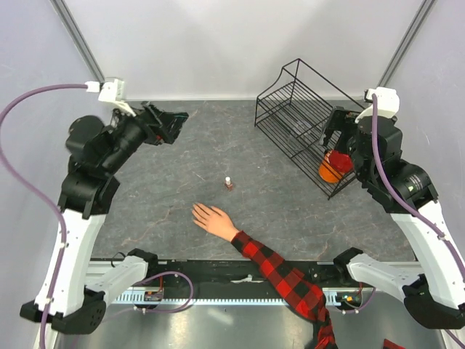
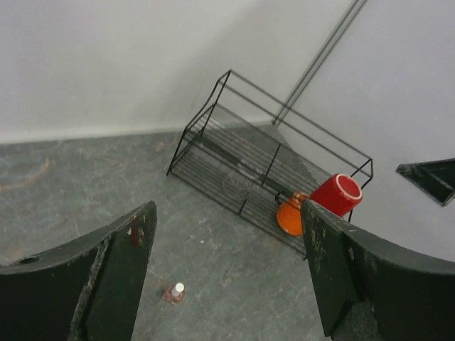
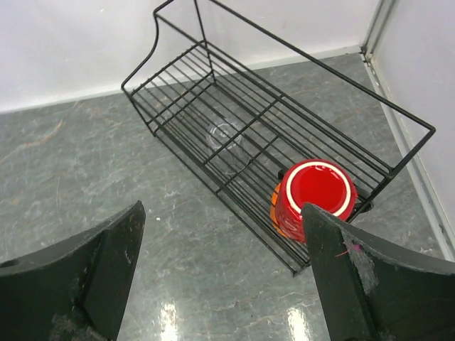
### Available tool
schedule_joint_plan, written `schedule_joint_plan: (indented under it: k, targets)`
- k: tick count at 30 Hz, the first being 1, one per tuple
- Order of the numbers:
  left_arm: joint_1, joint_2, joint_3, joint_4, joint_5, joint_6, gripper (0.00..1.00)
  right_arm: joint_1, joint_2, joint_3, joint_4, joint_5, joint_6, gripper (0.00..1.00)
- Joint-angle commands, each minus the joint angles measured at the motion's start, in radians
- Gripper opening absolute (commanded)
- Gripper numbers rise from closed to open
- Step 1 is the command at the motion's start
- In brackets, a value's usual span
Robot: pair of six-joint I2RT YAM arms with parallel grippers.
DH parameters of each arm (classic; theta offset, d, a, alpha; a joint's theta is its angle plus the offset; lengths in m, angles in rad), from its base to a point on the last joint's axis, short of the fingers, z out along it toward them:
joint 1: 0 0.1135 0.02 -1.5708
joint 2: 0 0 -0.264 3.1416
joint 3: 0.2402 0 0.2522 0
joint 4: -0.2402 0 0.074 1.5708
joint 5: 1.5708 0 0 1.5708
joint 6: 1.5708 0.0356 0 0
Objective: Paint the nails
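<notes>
A pale hand [image 1: 211, 219] with spread fingers lies on the grey table, on an arm in a red-and-black plaid sleeve [image 1: 280, 273]; its nails are too small to make out. A tiny dark red bottle [image 1: 229, 184] with a white cap stands beyond the fingertips, also in the left wrist view as the bottle [image 2: 175, 292]. My left gripper [image 1: 173, 125] hangs open high at the back left, nothing between its fingers [image 2: 121, 270]. My right gripper [image 1: 336, 134] is open over the wire rack, empty, well away from the hand.
A black wire rack [image 1: 305, 120] stands at the back right, holding a red cup [image 3: 314, 199] over something orange [image 2: 290, 217]. The white walls close the back and sides. Purple cables loop from both arms.
</notes>
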Motion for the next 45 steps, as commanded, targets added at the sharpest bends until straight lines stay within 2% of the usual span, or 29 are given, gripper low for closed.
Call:
schedule_joint_plan:
  k: [1,4,6,8,12,16,18,20,21,24,28,29,31,34,36,45]
  targets:
    - [0.005,0.086,-0.029,-0.036,0.046,0.055,0.85,0.003,-0.026,-0.046,0.135,0.032,0.024,0.98]
    - [-0.004,0.164,-0.048,-0.036,0.049,0.076,0.82,0.003,-0.017,-0.132,0.179,-0.101,0.007,0.98]
    - [-0.031,0.235,-0.049,-0.036,0.028,0.098,0.81,0.004,0.043,-0.113,0.092,-0.193,0.006,0.98]
    - [-0.061,0.288,-0.043,-0.038,0.006,0.108,0.81,0.035,0.132,-0.068,0.038,-0.217,0.023,0.98]
    - [-0.169,0.440,-0.029,-0.044,-0.063,0.151,0.79,0.184,0.215,-0.039,-0.060,-0.112,-0.022,0.98]
    - [-0.217,0.525,-0.011,-0.049,-0.135,0.167,0.70,0.210,0.281,-0.023,-0.113,-0.202,-0.036,0.98]
    - [-0.236,0.543,-0.026,-0.053,-0.158,0.170,0.69,0.210,0.232,-0.066,-0.049,-0.229,-0.022,0.98]
    - [-0.252,0.552,-0.066,-0.055,-0.222,0.167,0.69,0.210,0.175,-0.178,0.034,-0.243,-0.029,0.98]
    - [-0.269,0.552,-0.083,-0.056,-0.257,0.150,0.69,0.210,0.111,-0.226,0.123,-0.249,-0.039,0.98]
    - [-0.314,0.554,-0.147,-0.058,-0.345,0.083,0.69,0.210,0.048,-0.372,0.215,-0.240,-0.027,0.98]
    - [-0.394,0.589,-0.178,-0.064,-0.414,0.035,0.68,0.208,0.132,-0.344,0.130,-0.108,0.061,0.98]
    - [-0.418,0.609,-0.178,-0.064,-0.425,0.026,0.68,0.208,0.155,-0.329,0.083,-0.035,0.091,0.98]
    - [-0.433,0.631,-0.175,-0.064,-0.436,0.018,0.66,0.207,0.225,-0.283,0.044,-0.008,0.128,0.98]
    - [-0.447,0.664,-0.178,-0.062,-0.436,0.003,0.57,0.208,0.290,-0.242,-0.013,-0.028,0.121,0.98]
    - [-0.450,0.686,-0.181,-0.067,-0.462,-0.003,0.47,0.208,0.292,-0.254,-0.008,-0.039,0.102,0.98]
    - [-0.455,0.747,-0.187,-0.065,-0.502,-0.023,0.47,0.207,0.236,-0.303,0.028,-0.094,0.021,0.98]
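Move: The nail polish bottle stands about 6 cm ahead of the left hand and 12 cm to its right, some 44 cm below; the dummy hand lies 12 cm nearer the base than the bottle and 6 cm to its left. From the right hand the bottle is roughly 26 cm left, 3 cm ahead and 37 cm down. The red cup in the rack is about 11 cm ahead of the right hand, 10 cm right and 28 cm down. Towards the polish bottle the empty left hand drops about 36 cm, swinging right and a little forward past its end place before easing back, its left side rising and its fingers tipping down by some 40 degrees each as they narrow to about half open. The right hand, fingers still wide open, sinks 20 cm and goes 10 cm left, away from the rack and towards the bottle, pitching further down. Neither touches the bottle. ##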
